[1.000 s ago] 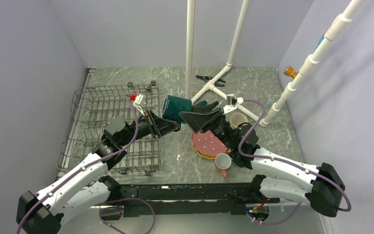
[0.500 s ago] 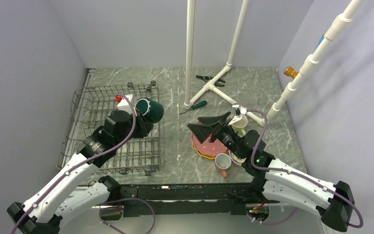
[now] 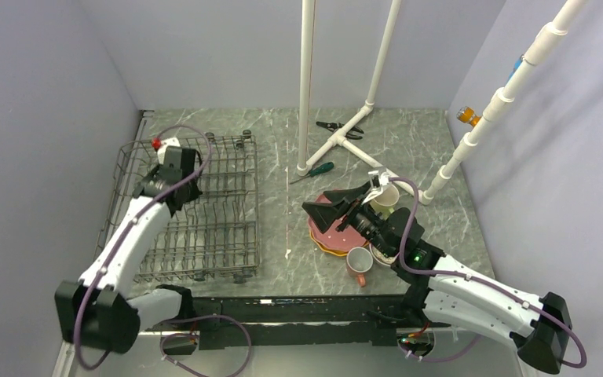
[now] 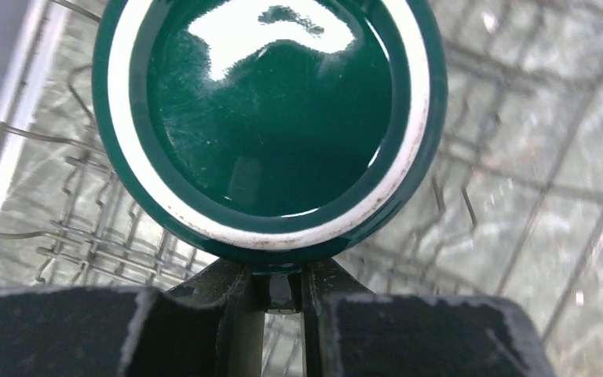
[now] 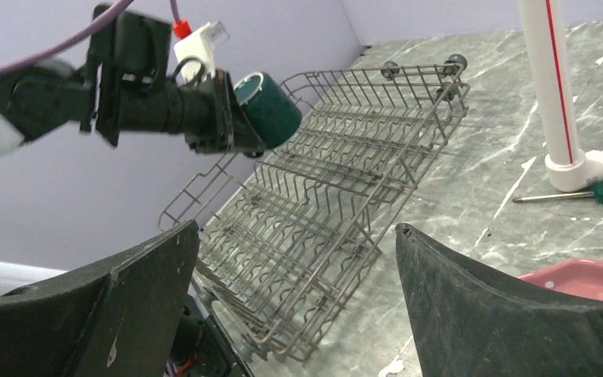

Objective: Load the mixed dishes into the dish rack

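My left gripper (image 4: 283, 279) is shut on the handle of the dark green mug (image 4: 271, 118), whose glossy base fills the left wrist view. In the right wrist view that mug (image 5: 267, 110) hangs above the far left part of the dish rack (image 5: 345, 181). From above, the wrist hides the mug over the rack (image 3: 228, 236). My right gripper (image 3: 331, 200) is open and holds nothing, just above the pink plate (image 3: 338, 233), which lies on the yellow-orange plate (image 3: 328, 250). A salmon mug (image 3: 358, 263) and a light green mug (image 3: 385, 196) stand beside the plates.
White pipe frame (image 3: 306, 86) stands behind the middle of the table, another slanted pipe (image 3: 502, 94) on the right. A green-handled screwdriver (image 3: 314, 170) and pliers (image 3: 338, 127) lie near the pipe feet. Lavender walls close in both sides.
The left arm carried the dark green mug from the table's middle leftward to above the rack's far left. The right gripper opened wider and drew back over the plates.
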Motion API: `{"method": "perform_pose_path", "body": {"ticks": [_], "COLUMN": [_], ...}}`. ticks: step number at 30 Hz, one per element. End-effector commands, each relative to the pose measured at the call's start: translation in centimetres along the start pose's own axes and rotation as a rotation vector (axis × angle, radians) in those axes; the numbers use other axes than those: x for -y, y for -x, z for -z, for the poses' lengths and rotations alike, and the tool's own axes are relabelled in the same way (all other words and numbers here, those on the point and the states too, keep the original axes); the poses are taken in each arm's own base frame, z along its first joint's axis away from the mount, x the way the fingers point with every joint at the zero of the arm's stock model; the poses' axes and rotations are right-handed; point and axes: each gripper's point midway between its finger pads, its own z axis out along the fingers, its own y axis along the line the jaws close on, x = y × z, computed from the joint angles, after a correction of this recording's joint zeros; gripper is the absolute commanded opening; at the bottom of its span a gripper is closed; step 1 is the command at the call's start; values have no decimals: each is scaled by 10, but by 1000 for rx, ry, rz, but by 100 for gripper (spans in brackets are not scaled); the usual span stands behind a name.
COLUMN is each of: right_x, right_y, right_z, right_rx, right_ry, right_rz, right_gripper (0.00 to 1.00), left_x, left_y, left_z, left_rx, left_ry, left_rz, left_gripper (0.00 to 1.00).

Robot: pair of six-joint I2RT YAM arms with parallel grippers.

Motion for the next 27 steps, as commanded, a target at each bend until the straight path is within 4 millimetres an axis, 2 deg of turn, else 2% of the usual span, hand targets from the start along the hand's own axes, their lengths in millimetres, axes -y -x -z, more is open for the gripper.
{"method": "perform_pose_path", "body": {"ticks": [1, 5, 9, 12, 17, 23, 27], "right_x": [-13, -10, -1, 3, 11, 18, 22], "right_y": [24, 29, 33, 36, 37, 36, 33], "right_z": [-1, 4, 10, 16, 19, 20, 21], "right_rx": [39, 48, 69, 83, 95, 109, 110], "right_ry": [25, 6, -32, -49, -82, -101, -117], "right_rz": [48, 83, 110, 135, 156, 162, 167], "right_gripper": [96, 96, 96, 96, 96, 96, 96], "left_x": [-11, -21, -50, -59, -72, -65, -68], "left_y": [68, 91, 98, 100, 107, 107, 101], "left_z": [-21, -59, -96, -120, -145, -171, -183], "left_rx": [110, 65, 46, 13, 53, 86, 71], "left_ry": [122, 214, 352, 340, 358, 319, 357], "left_rz": [163, 254, 351, 441, 515, 563, 576], "left_gripper": [0, 0, 0, 0, 0, 0, 0]}}
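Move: The green mug is already in the left hand, held by its handle with its base up. It is headed for the far-left corner of the dish rack, about 17 cm ahead of that hand, 16 cm left and 10 cm below. The rack's far-right corner is some 19 cm ahead and 22 cm right, its left rim about 17 cm left and level fore-and-aft. From the right hand, the far-left corner spot lies roughly 25 cm ahead, 61 cm left and 22 cm lower. The green mug, still pinched by its handle and base-up, is carried by the left hand towards the rack's far-left corner: first forward and left, then left and down, finally forward again, some 20 cm in all with about 7 cm of sinking, while the wrist turns about 35 degrees counter-clockwise. The empty, wide-open right hand drifts about 3.5 cm right near the plates. ##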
